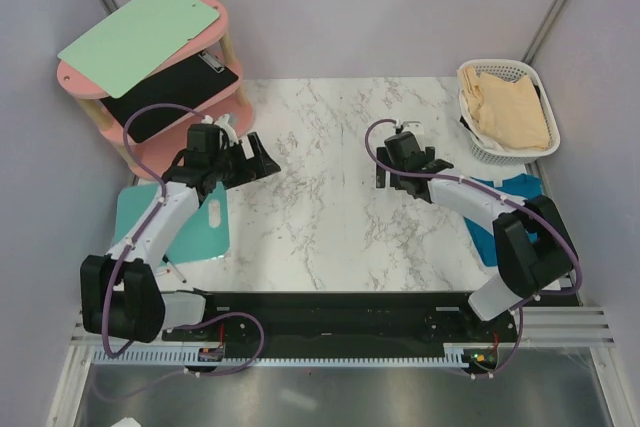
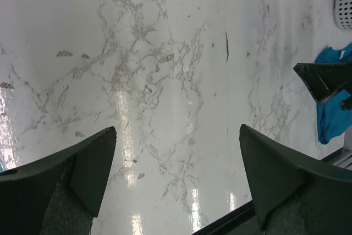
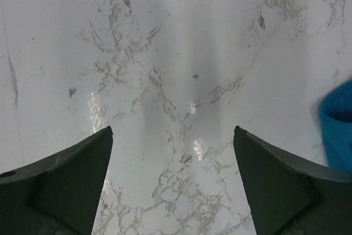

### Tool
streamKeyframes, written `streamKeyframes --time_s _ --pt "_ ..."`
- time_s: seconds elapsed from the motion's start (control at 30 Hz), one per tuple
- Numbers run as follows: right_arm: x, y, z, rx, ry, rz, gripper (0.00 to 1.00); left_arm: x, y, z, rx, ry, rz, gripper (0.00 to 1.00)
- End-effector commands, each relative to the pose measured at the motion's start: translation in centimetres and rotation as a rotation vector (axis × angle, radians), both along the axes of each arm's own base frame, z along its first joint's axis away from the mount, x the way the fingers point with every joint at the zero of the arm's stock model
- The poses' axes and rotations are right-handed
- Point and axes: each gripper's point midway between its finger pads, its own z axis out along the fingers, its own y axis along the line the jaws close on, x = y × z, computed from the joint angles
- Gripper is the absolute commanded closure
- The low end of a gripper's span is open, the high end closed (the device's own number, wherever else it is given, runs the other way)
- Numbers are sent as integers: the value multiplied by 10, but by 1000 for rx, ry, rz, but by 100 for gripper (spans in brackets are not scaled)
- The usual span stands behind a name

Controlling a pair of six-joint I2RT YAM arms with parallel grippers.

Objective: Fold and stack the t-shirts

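The pale yellow t-shirt (image 1: 510,107) lies crumpled in the white basket (image 1: 474,150) at the far right. The teal-blue t-shirt (image 1: 512,190) lies on the table's right edge, partly under my right arm; it also shows in the left wrist view (image 2: 331,122) and the right wrist view (image 3: 339,130). The white flower-print shirt is out of view. My left gripper (image 1: 268,160) is open and empty over bare marble (image 2: 177,129). My right gripper (image 1: 381,175) is open and empty over bare marble (image 3: 173,129), left of the teal-blue shirt.
A turquoise board with a handle hole (image 1: 195,225) lies under my left arm. A pink three-tier shelf (image 1: 225,22) at the far left holds a pale green board (image 1: 140,35) and a black clipboard (image 1: 170,97). The marble table (image 1: 320,217) spans the middle.
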Motion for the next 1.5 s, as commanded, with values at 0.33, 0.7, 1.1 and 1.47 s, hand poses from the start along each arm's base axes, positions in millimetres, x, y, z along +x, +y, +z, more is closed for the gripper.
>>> streamKeyframes --time_s 0.33,0.7,1.1,1.47 --pt "78 -13 114 -126 -306 -130 3 9 -5 56 32 -167 -98 0" --pt "176 -78 196 -51 -461 -322 3 8 -12 25 -6 -40 -97 0" --pt "210 -229 116 -87 -261 -615 5 4 -11 -12 -6 75 -74 0" --pt "170 -269 71 -107 -134 -689 5 6 -15 -25 -20 125 -83 0"
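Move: The cream shirt in the basket lies about 27 cm to the right of the right hand and some 14 cm farther out, at roughly its height. The white basket around it sits about 27 cm right and 13 cm ahead; the blue shirt lies flat on the table, some 22 cm right and 14 cm back of that hand, about 8 cm below. From the left hand the cream shirt is roughly 60 cm right, 15 cm ahead and 7 cm lower. To the cream shirt in the white basket the empty right hand goes in an arc: up and forward first, then swinging right while still going forward, finally sinking about 12 cm and easing slightly back as it goes on right, wrist turning some 40 degrees clockwise, fingers staying wide open. They end close over the cloth; contact isn't clear. The left hand, also open, rises, then sinks to just below its start. ##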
